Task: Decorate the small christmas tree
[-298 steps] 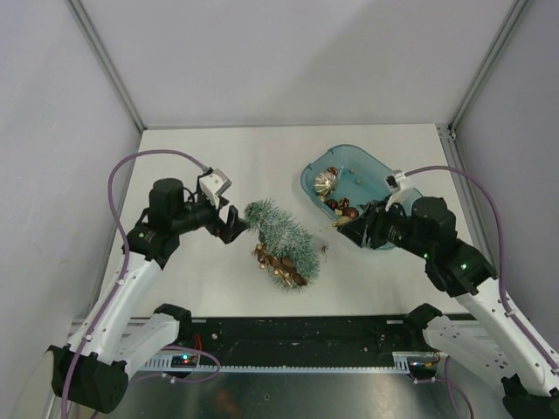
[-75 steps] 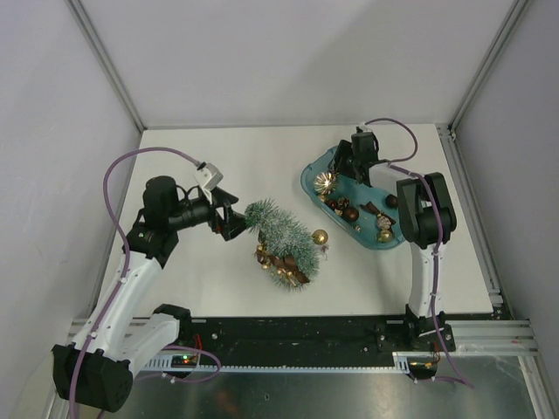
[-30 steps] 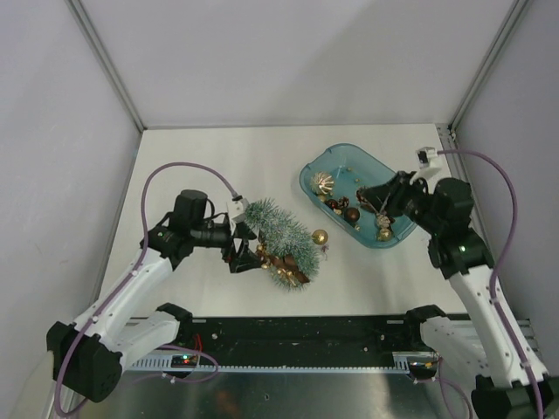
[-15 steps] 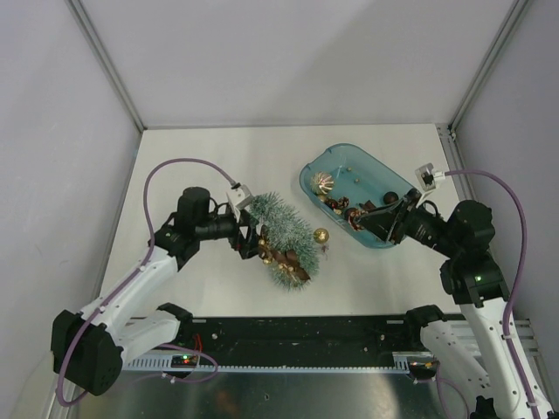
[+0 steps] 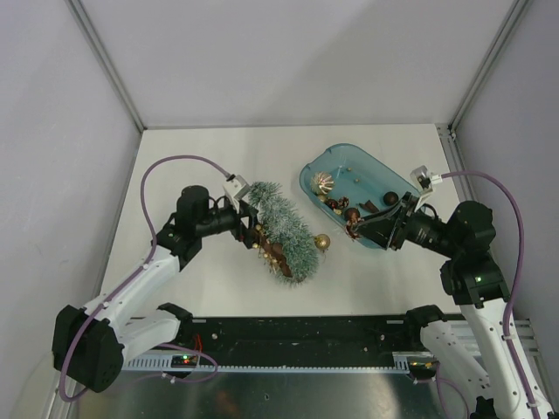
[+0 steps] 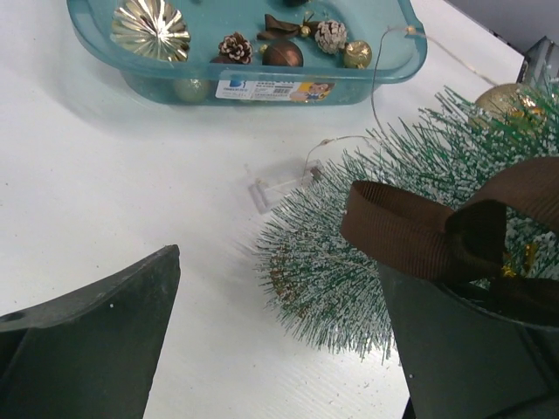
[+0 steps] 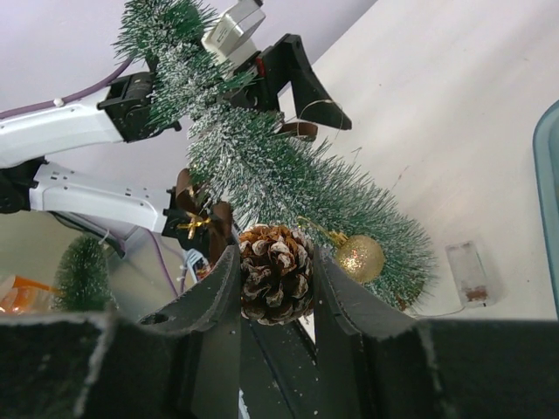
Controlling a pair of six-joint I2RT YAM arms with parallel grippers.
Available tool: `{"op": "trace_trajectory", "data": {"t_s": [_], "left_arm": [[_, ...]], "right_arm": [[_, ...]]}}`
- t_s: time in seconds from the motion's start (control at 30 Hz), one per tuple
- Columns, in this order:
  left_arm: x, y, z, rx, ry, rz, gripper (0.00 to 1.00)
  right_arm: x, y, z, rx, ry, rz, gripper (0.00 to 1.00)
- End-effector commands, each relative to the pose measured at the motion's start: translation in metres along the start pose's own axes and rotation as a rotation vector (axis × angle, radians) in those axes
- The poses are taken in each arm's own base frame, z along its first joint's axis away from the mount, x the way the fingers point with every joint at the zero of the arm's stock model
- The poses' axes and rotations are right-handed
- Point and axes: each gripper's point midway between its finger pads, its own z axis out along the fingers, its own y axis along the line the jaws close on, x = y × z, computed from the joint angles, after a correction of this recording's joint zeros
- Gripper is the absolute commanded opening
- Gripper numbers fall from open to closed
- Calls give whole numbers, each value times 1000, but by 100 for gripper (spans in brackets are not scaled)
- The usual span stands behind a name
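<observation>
The small christmas tree (image 5: 284, 234) stands upright on the white table, frosted green, with a brown ribbon bow (image 6: 437, 231) and a gold ball (image 5: 321, 242) on it. My left gripper (image 5: 249, 218) is open beside the tree's middle; its right finger (image 6: 472, 349) is against the branches under the bow. My right gripper (image 7: 277, 288) is shut on a frosted pinecone (image 7: 277, 272). It hangs just right of the tree (image 7: 288, 183), close to the gold ball (image 7: 360, 258) and at the near edge of the tray.
A teal plastic tray (image 5: 384, 173) at the back right holds a gold pleated ornament (image 6: 150, 28), pinecones, brown balls and a bow. A clear battery box (image 6: 266, 188) on a thin light wire lies on the table between the tree and the tray (image 6: 262, 87).
My left gripper moved lower beside the tree, and the tree turned a little. My right gripper lifted the pinecone from the tray.
</observation>
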Motion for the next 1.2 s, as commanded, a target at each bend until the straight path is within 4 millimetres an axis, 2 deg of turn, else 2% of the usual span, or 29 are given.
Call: {"op": "trace_trajectory", "data": {"t_s": [0.0,0.23,0.37,0.8,1.0,1.17], "left_arm": [[-15,1,1,-10,-62,25,100],[-19,1,-5,-17,-79,34,100],[-18,0,-8,-15,-81,33,100],[-18,-8,-14,12,-93,62,100],[-18,-7,-17,6,-100,71,100],[-19,5,-23,-46,-106,78,100]], "right_arm": [[-1,18,1,-85,9,-27,28],[15,24,27,-116,67,-50,28],[13,30,37,-121,59,-77,27],[2,18,53,-73,47,-109,27],[-6,24,54,-98,34,-120,27],[-9,32,50,-123,27,-124,26]]}}
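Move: The right hand holds the pinecone, and the middle of the tilted christmas tree lies about 14 cm to its left, level fore and aft and some 3 cm lower. On the tree, the gold ball hangs about 8 cm left, 2 cm ahead and 9 cm below that hand, and the brown ribbon 15 cm left, 4 cm back and 8 cm below; the tray lies 24 cm ahead, 9 cm right and 30 cm down. From the left hand the tree's middle is roughly 9 cm right, 4 cm back and 5 cm higher. The right hand, keeping its pinch on the pinecone, swings left about 5 cm towards the tree's right side above the gold ball, drawing back some 2 cm and turning counter-clockwise about 10 degrees, then eases forward about 3 cm with part of that turn undone; it sinks nearly 3 cm on the way and rises again by about 1 cm at the end. Meanwhile the left hand, fingers still wide open with the rear one in among the tree's ribbon and bristles, lifts slowly about 1.5 cm and edges slightly left. ##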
